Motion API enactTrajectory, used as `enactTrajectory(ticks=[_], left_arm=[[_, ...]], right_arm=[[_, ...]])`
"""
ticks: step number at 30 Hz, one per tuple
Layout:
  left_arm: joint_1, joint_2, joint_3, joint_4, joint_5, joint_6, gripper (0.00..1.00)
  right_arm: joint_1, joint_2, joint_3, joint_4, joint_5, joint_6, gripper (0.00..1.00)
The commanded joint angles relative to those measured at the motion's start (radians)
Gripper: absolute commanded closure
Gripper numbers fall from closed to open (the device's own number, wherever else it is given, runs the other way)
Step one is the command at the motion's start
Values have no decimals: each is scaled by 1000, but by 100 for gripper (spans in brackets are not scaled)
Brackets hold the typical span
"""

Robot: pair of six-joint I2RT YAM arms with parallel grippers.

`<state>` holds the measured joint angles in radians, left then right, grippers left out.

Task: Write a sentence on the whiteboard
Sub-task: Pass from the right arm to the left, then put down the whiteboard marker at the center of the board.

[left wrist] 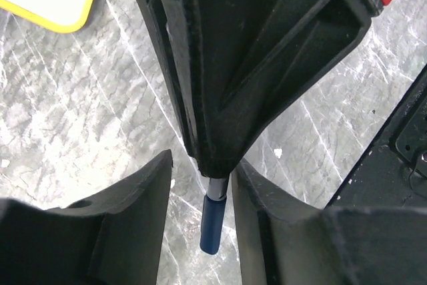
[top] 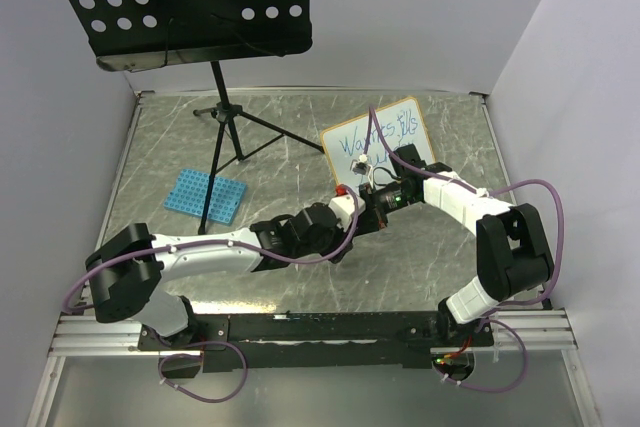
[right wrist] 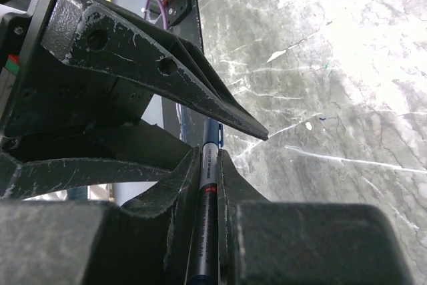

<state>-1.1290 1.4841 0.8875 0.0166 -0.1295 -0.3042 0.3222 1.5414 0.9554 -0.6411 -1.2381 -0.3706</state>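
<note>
The whiteboard (top: 385, 147) stands tilted at the back right of the table, and its yellow-framed corner (left wrist: 75, 26) shows in the left wrist view. The sentence (top: 375, 139) is on it in blue handwriting. In front of the board my right gripper (right wrist: 208, 158) is shut on a grey marker (right wrist: 205, 211) with a blue cap (left wrist: 212, 221). My left gripper (left wrist: 202, 181) meets it from the left. Its jaws stand apart on either side of the cap, with a clear gap on the left side. In the top view both grippers, left (top: 345, 210) and right (top: 375, 195), are close together.
A black perforated music stand (top: 180, 2) on a tripod (top: 225, 112) rises at the back left. A blue perforated rack (top: 204, 193) lies by its legs. The arms' base rail (top: 310, 327) runs along the near edge.
</note>
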Motion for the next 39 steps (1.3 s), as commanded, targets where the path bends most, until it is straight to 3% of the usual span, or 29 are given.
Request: enactTrajectory(ticks=[1,4,8,10,13,16,17,20,22,23,24,34,39], left_arm=[[-9,-8,36,-9,-2,4,59],[-9,-11,37,-14,11,2,70],[-9,-10,30,-14,30,-1,99],[-9,-11,21,-14,37,-3,99],[-9,-31,-4,-1,44,-10,99],[-9,-63,-38,14,45,-19,99],[-9,-73,-47,17,45,-22,99],[-9,-113,-90,31,50,-41,99],[-9,-140,-127,43,56,-56,99],[-9,-151,-137,46,57,-64,99],[-9,-160,-162,49,57,-70,99],[18,-379,-350,124,-34,-219,99],[182,-439,-420,152,-2,-326,99]], right_arm=[[-8,-3,19,17,-14,-4,100],[-11,-6,16,24,-12,1,100],[-14,-1,16,20,-17,-4,100],[-12,-4,19,11,-20,-19,99],[-17,-17,19,3,-29,-30,87],[-26,-21,23,-11,-27,-43,64],[-26,-24,26,-12,-26,-45,46],[-43,-49,36,-32,-14,-65,24],[-52,-78,39,-32,-3,-65,16],[-69,-89,37,-29,-1,-64,3],[-78,-107,37,-31,-3,-64,0],[-202,-247,28,-28,23,-60,0],[-227,-320,6,-2,54,-48,0]])
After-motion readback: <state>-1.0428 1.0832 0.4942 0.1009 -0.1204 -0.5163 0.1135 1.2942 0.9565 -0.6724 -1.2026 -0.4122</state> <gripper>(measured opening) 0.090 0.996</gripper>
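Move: The marker is still pinched in the right hand, its middle about level with the right pads. From the left hand, whose half-open fingers already straddle the marker's lower blue end, that middle lies about 2 cm to the right and 3 cm above, neither ahead nor back. The whiteboard's middle lies some 20 cm ahead of both hands, roughly 6 cm to their right and about 14 cm below. The left fingers shut on the marker near its blue end while the right hand keeps its hold; only then do the right fingers spread wide and let go. The left hand carries the marker about 8 cm left, first easing back and slightly down, then curving forward, while the right hand draws off about 5 cm each right and up and a little forward, its wrist tilting up and swinging clockwise. ##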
